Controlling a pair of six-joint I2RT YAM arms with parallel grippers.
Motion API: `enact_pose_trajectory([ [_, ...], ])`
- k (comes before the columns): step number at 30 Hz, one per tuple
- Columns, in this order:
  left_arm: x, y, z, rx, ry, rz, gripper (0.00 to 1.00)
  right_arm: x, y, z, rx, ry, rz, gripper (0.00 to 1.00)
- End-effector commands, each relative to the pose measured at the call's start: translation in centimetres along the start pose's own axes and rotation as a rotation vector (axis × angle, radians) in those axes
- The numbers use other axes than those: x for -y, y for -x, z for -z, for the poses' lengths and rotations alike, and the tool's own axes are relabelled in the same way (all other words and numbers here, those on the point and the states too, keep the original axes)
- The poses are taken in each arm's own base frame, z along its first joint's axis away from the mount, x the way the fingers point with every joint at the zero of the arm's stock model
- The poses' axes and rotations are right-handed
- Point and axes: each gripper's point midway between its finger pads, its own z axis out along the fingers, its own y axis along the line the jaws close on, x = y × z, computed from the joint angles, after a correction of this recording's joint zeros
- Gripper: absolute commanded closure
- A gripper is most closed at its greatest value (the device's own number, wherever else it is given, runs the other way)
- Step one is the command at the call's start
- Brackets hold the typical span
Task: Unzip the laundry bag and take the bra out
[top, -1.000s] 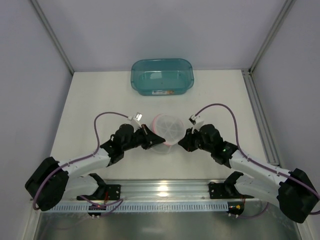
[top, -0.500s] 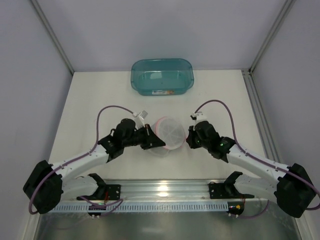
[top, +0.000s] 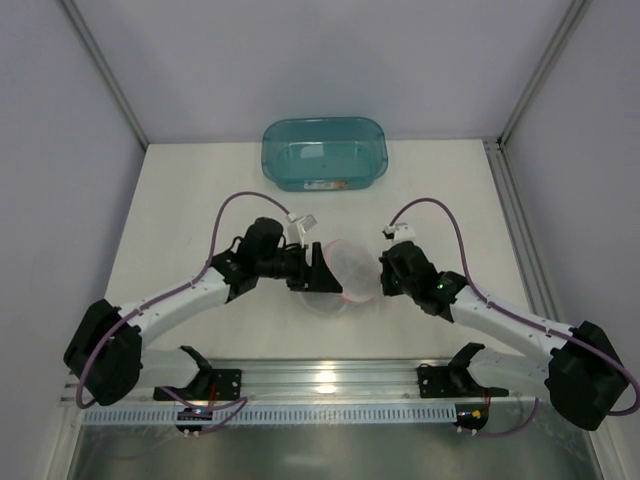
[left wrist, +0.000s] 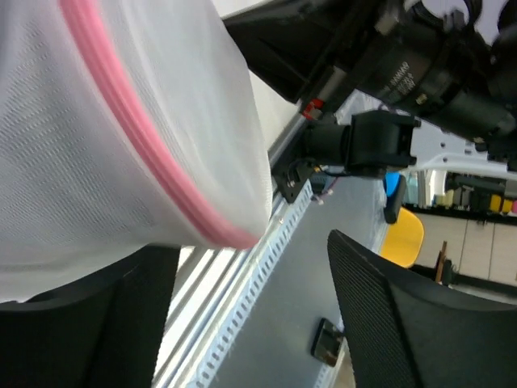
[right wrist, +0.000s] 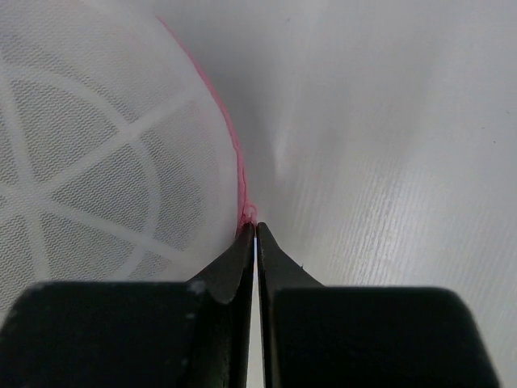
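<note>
The laundry bag (top: 345, 270), white mesh with a pink rim, is tipped up on its edge at the table's middle. My left gripper (top: 316, 268) is against its left side. In the left wrist view the bag (left wrist: 121, 137) lies over the left finger (left wrist: 89, 315). The right finger (left wrist: 388, 315) stands clear of it, so the jaws are wide apart. My right gripper (top: 381, 277) is at the bag's right rim. In the right wrist view its fingers (right wrist: 255, 228) are pressed together on a small pink zip pull (right wrist: 249, 213) at the rim of the bag (right wrist: 97, 145). No bra shows.
A teal translucent tub (top: 324, 152) stands at the back of the table. A metal rail (top: 320, 385) runs along the near edge between the arm bases. Grey walls close in the left, right and back.
My left gripper has moved right and turned, tipping the bag from lying flat up onto its edge. My right gripper has moved in onto the bag's right rim.
</note>
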Motion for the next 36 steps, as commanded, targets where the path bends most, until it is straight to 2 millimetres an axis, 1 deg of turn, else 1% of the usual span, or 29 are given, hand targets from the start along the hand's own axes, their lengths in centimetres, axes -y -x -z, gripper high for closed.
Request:
enact_pose_trajectory([
  [1, -0.9, 2.2, 0.2, 0.039, 0.049, -0.041, 0.22, 0.6, 1.8, 0.9, 0.067, -0.027, 0.004, 0.96],
  [2, -1.4, 3.0, 0.2, 0.066, 0.097, -0.038, 0.12, 0.5, 1.8, 1.0, 0.068, -0.019, 0.003, 0.96],
  [4, -3.2, 4.7, 0.1, 0.138, 0.199, -0.030, 0.06, 0.1, 1.8, 1.3, 0.074, 0.011, 0.001, 0.96],
  [5, -3.5, 5.4, 0.4, 0.165, 0.235, -0.017, 0.04, 0.0, 1.8, 1.3, 0.075, 0.019, 0.000, 0.96],
  [6, -4.4, 6.2, 0.7, 0.211, 0.295, -0.011, 0.03, -0.3, 1.7, 1.4, 0.074, 0.037, -0.003, 0.96],
  [7, -4.2, 6.7, 1.3, 0.248, 0.309, -0.009, 0.03, -0.5, 1.6, 1.6, 0.073, 0.047, -0.004, 0.96],
  [8, -4.3, 6.8, 1.7, 0.278, 0.324, 0.027, 0.01, -0.6, 1.6, 1.6, 0.073, 0.054, -0.008, 0.96],
  [10, -4.0, 7.0, 2.6, 0.335, 0.324, 0.069, 0.01, -1.0, 1.6, 1.9, 0.076, 0.079, -0.015, 0.96],
  [11, -2.5, 7.0, 3.4, 0.380, 0.279, 0.100, 0.00, -1.1, 1.6, 1.9, 0.077, 0.084, -0.020, 0.96],
  [12, -3.0, 6.0, 3.5, 0.385, 0.281, 0.121, 0.01, -1.2, 1.6, 1.9, 0.076, 0.087, -0.022, 0.96],
  [13, -2.9, 5.7, 3.8, 0.408, 0.285, 0.136, 0.01, -1.4, 1.6, 2.0, 0.072, 0.095, -0.029, 0.96],
  [14, -1.8, 5.2, 4.5, 0.426, 0.256, 0.138, 0.01, -1.5, 1.5, 2.1, 0.068, 0.101, -0.032, 0.96],
  [15, -1.8, 3.5, 4.0, 0.398, 0.248, 0.170, 0.00, -1.7, 1.3, 2.2, 0.060, 0.115, -0.034, 0.96],
  [17, -1.6, 1.8, 4.0, 0.381, 0.239, 0.203, 0.01, -3.2, 0.9, 2.8, 0.036, 0.201, -0.036, 0.96],
  [18, -1.1, 1.3, 4.4, 0.392, 0.219, 0.211, 0.01, -4.0, 0.8, 3.2, 0.028, 0.253, -0.030, 0.96],
  [19, -1.5, -0.4, 4.0, 0.370, 0.219, 0.244, 0.01, -4.9, 0.4, 3.7, 0.011, 0.309, -0.029, 0.96],
  [20, -1.6, -0.8, 4.1, 0.381, 0.223, 0.254, 0.01, -6.3, 0.0, 4.4, -0.012, 0.394, -0.031, 0.96],
  [21, -1.0, -1.1, 4.6, 0.393, 0.199, 0.258, 0.01, -7.1, 0.1, 5.2, -0.009, 0.447, -0.033, 0.96],
  [22, -1.1, -2.3, 4.3, 0.376, 0.193, 0.284, 0.01, -7.8, -0.2, 5.6, -0.013, 0.493, -0.032, 0.96],
  [23, -0.9, -2.5, 4.3, 0.377, 0.178, 0.289, 0.01, -8.4, -0.5, 6.1, -0.023, 0.539, -0.031, 0.96],
  [24, -0.6, -2.8, 4.3, 0.374, 0.167, 0.292, 0.00, -9.8, -1.0, 7.2, -0.049, 0.629, -0.026, 0.96],
  [25, -0.1, -3.3, 4.2, 0.359, 0.153, 0.303, 0.01, -10.2, -1.4, 7.6, -0.063, 0.658, -0.028, 0.96],
  [26, 0.2, -3.4, 4.1, 0.354, 0.146, 0.306, 0.01, -10.7, -1.3, 8.0, -0.060, 0.687, -0.030, 0.96],
  [27, 0.7, -3.5, 4.0, 0.347, 0.131, 0.307, 0.01, -11.4, -1.8, 8.6, -0.080, 0.734, -0.022, 0.96],
  [28, 0.9, -3.6, 3.6, 0.339, 0.129, 0.308, 0.00, -11.8, -1.7, 8.9, -0.076, 0.761, -0.018, 0.96],
  [30, 2.0, -4.0, 3.2, 0.325, 0.106, 0.314, 0.01, -12.6, -2.0, 9.4, -0.090, 0.801, -0.017, 0.96],
  [31, 2.1, -4.4, 2.7, 0.308, 0.106, 0.315, 0.00, -12.8, -2.0, 9.3, -0.090, 0.810, -0.015, 0.96],
  [34, 2.5, -4.3, 2.2, 0.328, 0.104, 0.328, 0.00, -13.3, -2.4, 9.3, -0.110, 0.824, -0.012, 0.96],
  [36, 2.7, -4.6, 1.7, 0.326, 0.099, 0.345, 0.01, -13.5, -2.6, 9.2, -0.114, 0.825, -0.010, 0.96],
])
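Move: The right gripper already pinches the pink zip end between its tips. From the left gripper, this zip end lies about 11 cm to the right, some 4 cm ahead and roughly 8 cm lower, while the round mesh face is about 5 cm to the right, 4 cm ahead and 6 cm below. That mesh face spreads some 6 cm to the left of the right gripper and 1 cm ahead of it, at about its height. Keep the right gripper shut on the pink zip end, lift slightly, then carry it about 10 cm back and nearly as far left towards the left gripper, rising, rolling its left side up and swinging counter-clockwise. Open the left gripper wide while reaching forward, then sweep it about 12 cm back, turned some 25 degrees counter-clockwise, its open fingers ending close beside the zip end. ##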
